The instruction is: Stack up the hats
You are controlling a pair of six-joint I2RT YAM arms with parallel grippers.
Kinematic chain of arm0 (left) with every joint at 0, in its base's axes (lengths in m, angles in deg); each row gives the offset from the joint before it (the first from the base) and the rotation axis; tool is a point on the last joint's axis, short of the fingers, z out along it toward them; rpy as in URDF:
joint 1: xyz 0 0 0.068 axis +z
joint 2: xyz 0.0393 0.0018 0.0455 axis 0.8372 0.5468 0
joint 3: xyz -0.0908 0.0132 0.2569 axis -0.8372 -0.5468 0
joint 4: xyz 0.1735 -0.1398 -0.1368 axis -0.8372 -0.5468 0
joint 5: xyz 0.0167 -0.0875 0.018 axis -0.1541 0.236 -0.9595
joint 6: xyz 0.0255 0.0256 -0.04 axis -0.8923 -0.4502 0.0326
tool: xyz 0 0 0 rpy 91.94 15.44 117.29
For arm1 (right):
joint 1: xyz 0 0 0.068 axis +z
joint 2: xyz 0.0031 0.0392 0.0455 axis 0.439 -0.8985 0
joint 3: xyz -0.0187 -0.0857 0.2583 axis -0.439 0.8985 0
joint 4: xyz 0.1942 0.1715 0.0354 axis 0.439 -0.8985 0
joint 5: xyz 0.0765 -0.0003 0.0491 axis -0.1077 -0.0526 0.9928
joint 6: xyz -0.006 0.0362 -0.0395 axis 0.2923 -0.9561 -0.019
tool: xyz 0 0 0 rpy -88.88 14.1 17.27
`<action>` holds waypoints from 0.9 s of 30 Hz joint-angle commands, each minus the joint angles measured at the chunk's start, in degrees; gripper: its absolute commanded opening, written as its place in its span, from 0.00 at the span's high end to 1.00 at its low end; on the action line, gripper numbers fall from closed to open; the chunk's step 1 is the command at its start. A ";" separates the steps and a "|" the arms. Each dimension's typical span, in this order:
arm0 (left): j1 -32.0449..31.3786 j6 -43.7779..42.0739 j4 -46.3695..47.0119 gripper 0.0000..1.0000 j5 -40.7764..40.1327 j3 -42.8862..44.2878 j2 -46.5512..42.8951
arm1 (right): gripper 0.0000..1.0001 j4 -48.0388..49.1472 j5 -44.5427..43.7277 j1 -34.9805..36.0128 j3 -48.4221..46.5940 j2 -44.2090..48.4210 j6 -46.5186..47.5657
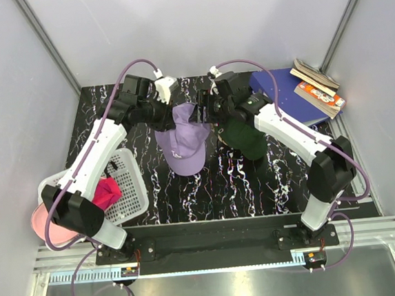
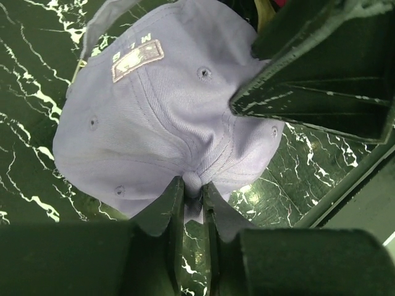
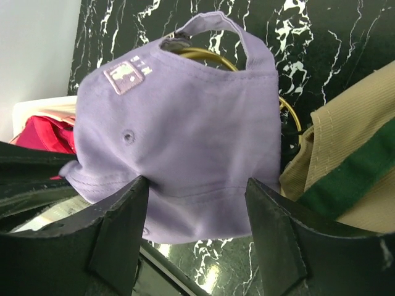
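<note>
A lavender hat (image 1: 184, 148) with a white emblem lies mid-table, brim toward the near edge. My left gripper (image 2: 192, 182) is shut on the button and fabric at the top of the lavender hat (image 2: 160, 117). From the other side my right gripper (image 3: 197, 185) stands open, its fingertips (image 3: 139, 191) against the crown of the same hat (image 3: 185, 129). A dark green hat (image 1: 245, 137) lies under the right arm. Part of it is tan. A magenta hat (image 1: 106, 192) sits in the basket, and a light pink hat (image 1: 46, 222) lies at the far left.
A white mesh basket (image 1: 130, 188) stands at the left. A gold wire ring (image 3: 207, 55) lies behind the lavender hat. Books (image 1: 319, 85) and a blue pad (image 1: 275, 86) sit at the back right. Grey walls close in the table on three sides.
</note>
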 commanded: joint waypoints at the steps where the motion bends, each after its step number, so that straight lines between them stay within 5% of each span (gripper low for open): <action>1: -0.04 2.07 4.77 0.84 -3.83 2.24 -1.74 | 0.30 -2.26 -0.35 0.22 -3.45 -0.55 2.14; 2: -0.04 2.25 5.03 0.77 -4.36 2.15 -2.09 | 0.31 -2.17 0.26 0.22 -3.89 -1.69 2.14; 3: -0.13 2.16 5.12 0.59 -4.36 2.15 -2.35 | 0.31 -2.00 0.79 0.22 -4.68 -2.22 2.05; 6: -0.04 2.33 5.21 0.49 -4.37 1.97 -3.06 | 0.31 -1.99 2.64 0.22 -6.17 -3.63 2.31; 7: -0.04 2.68 5.30 0.33 -4.62 1.97 -3.23 | 0.31 -1.99 2.73 0.22 -6.26 -3.72 2.31; 12: -0.05 4.09 6.18 0.07 -5.50 1.97 -5.60 | 0.30 -2.00 3.17 0.22 -6.53 -2.76 2.23; 22: 6.45 9.79 7.41 0.01 -10.24 -1.18 -13.24 | 0.26 1.34 3.96 0.13 -6.71 5.94 2.58; 27: 13.56 18.92 4.43 0.01 -28.16 -11.80 -20.27 | 0.25 3.19 3.44 0.22 -8.02 8.32 2.22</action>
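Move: Over the gold stand, the left hand still holds the purple hat by its crown button, with the hat's middle about 4 cm back, 3 cm right and 4 cm below. The stand's middle lies some 3 cm back, 3 cm right and 10 cm down. The green hat stands about 21 cm to the right and 4 cm back, 6 cm lower. From the right hand, the purple hat is roughly 8 cm back, 4 cm left and 3 cm lower. Easing the purple hat about 1 cm forward over the gold stand, the left hand opens its fingers wide and lets go of the crown button, then rises some 7 cm and swings about 9 cm left, turning counter-clockwise away from the hat. The right hand, fingers still apart at the hat's right side, shifts about 1 cm left, then lifts about 6 cm clear. ##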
